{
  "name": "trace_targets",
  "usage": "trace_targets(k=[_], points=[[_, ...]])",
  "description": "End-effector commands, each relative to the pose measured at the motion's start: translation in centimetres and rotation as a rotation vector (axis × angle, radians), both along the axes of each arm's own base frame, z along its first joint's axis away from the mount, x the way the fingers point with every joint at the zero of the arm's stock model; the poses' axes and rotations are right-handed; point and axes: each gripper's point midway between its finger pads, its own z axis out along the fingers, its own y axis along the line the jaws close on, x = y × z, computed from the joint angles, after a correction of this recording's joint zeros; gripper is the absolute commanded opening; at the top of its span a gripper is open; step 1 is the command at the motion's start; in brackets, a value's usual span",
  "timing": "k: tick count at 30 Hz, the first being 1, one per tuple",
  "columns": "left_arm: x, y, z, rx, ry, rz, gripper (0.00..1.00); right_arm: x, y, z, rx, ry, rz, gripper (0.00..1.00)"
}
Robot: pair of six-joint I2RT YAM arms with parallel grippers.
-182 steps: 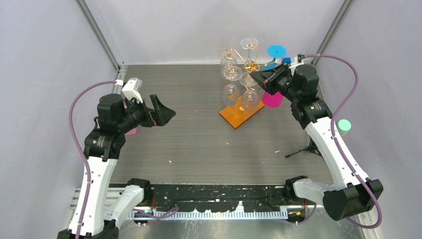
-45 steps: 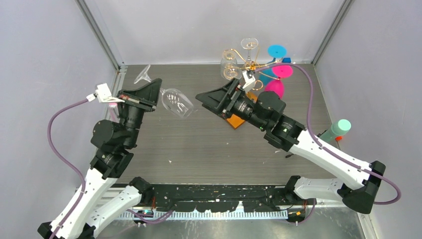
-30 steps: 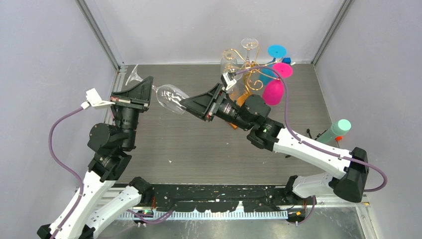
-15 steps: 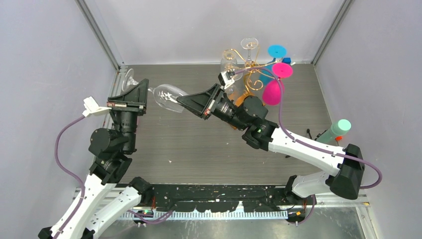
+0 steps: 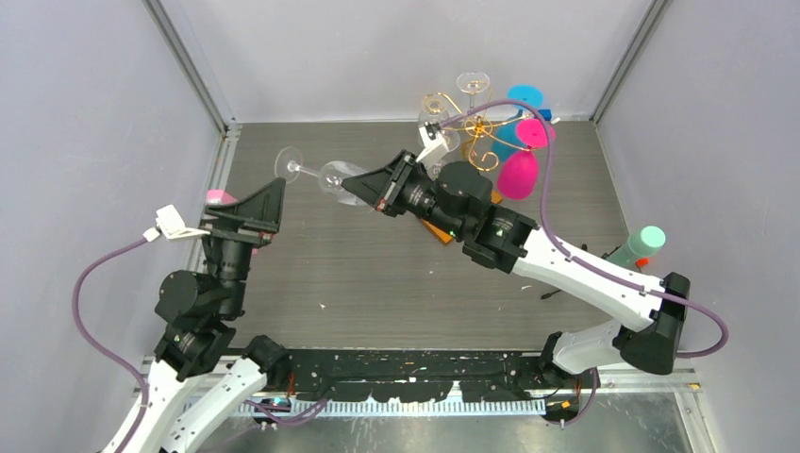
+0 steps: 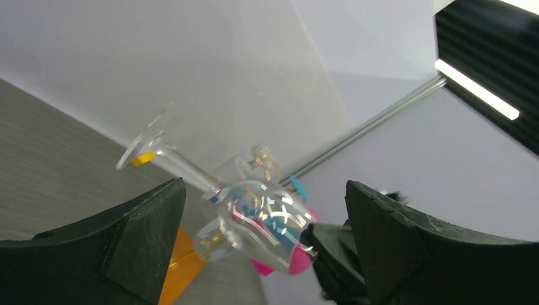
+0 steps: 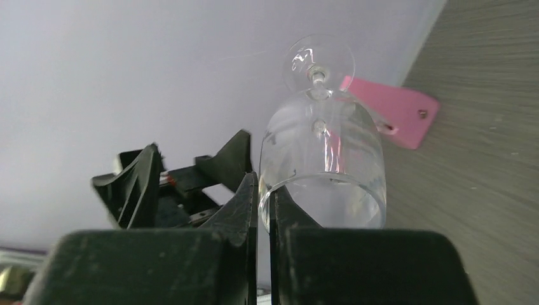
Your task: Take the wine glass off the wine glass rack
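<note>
The clear wine glass [image 5: 332, 176] hangs almost level above the table's back left, foot [image 5: 288, 162] pointing left. My right gripper [image 5: 363, 185] is shut on its rim; in the right wrist view the two fingers [image 7: 251, 190] pinch the glass wall [image 7: 324, 146]. My left gripper [image 5: 267, 200] stands open, beside and apart from the glass. The left wrist view shows the glass [image 6: 264, 219] beyond its spread fingers [image 6: 146, 222], touching neither. The gold wire wine glass rack [image 5: 479, 127] stands at the back, its orange base [image 5: 437, 227] partly hidden by the right arm.
On the rack hang clear glasses [image 5: 472, 85], a pink one [image 5: 517, 175] and a blue one [image 5: 524, 95]. A teal cup [image 5: 643, 243] stands at the right edge. A pink object [image 5: 221, 197] lies by the left wall. Metal frame posts line the back corners.
My left gripper has opened, let go of the stem and drawn back toward the near side. The right gripper has shut on the rim and carries the glass alone.
</note>
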Motion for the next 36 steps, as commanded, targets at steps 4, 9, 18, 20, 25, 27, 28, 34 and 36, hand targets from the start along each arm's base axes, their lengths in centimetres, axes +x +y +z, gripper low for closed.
trace_targets(k=[4, 9, 18, 20, 25, 27, 28, 34, 36], points=[[-1.1, 0.9, -8.7, 0.472, 0.162, 0.028, 1.0, 3.8, -1.0, -5.3, -0.489, -0.09, -0.142, 0.0], [-1.7, 3.6, -10.8, 0.63, 0.23, 0.133, 1.0, 4.5, -0.7, -8.2, -0.801, -0.142, -0.134, 0.0], [-2.0, 7.2, -12.3, 0.754, 0.313, 0.288, 1.0, 4.8, 2.5, -15.2, -1.136, -0.085, 0.06, 0.0], [-2.3, 8.0, -12.5, 0.754, 0.332, 0.322, 1.0, 4.6, 3.3, -16.8, -1.167, -0.061, 0.111, 0.0], [-3.1, 9.1, -12.6, 0.747, 0.336, 0.353, 1.0, 4.4, 4.0, -20.4, -1.25, -0.001, 0.171, 0.0], [-3.3, 9.1, -12.7, 0.743, 0.334, 0.346, 1.0, 4.5, 3.8, -21.2, -1.279, 0.008, 0.173, 0.0], [-3.4, 9.0, -12.8, 0.74, 0.336, 0.338, 1.0, 4.7, 3.5, -21.3, -1.295, 0.009, 0.162, 0.0], [-3.5, 8.6, -13.9, 0.734, 0.356, 0.303, 1.0, 7.6, 2.0, -22.7, -1.352, 0.032, 0.098, 0.0], [-3.6, 8.5, -14.1, 0.739, 0.36, 0.293, 1.0, 8.9, 1.4, -23.0, -1.349, 0.049, 0.083, 0.0]])
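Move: The right hand grips the wine glass by its rim; the bare table spot it is bound for lies about 42 cm below, 6 cm ahead and 4 cm to the left. The pink metronome is some 33 cm left and 7 cm ahead of the hand, the glass rack roughly 18 cm right and 14 cm ahead. From the empty left hand, that spot lies about 15 cm right, 6 cm ahead and 44 cm below. Right hand lowers the held glass some 24 cm, turning it foot-down (about 75 degrees); open left hand sinks away. ##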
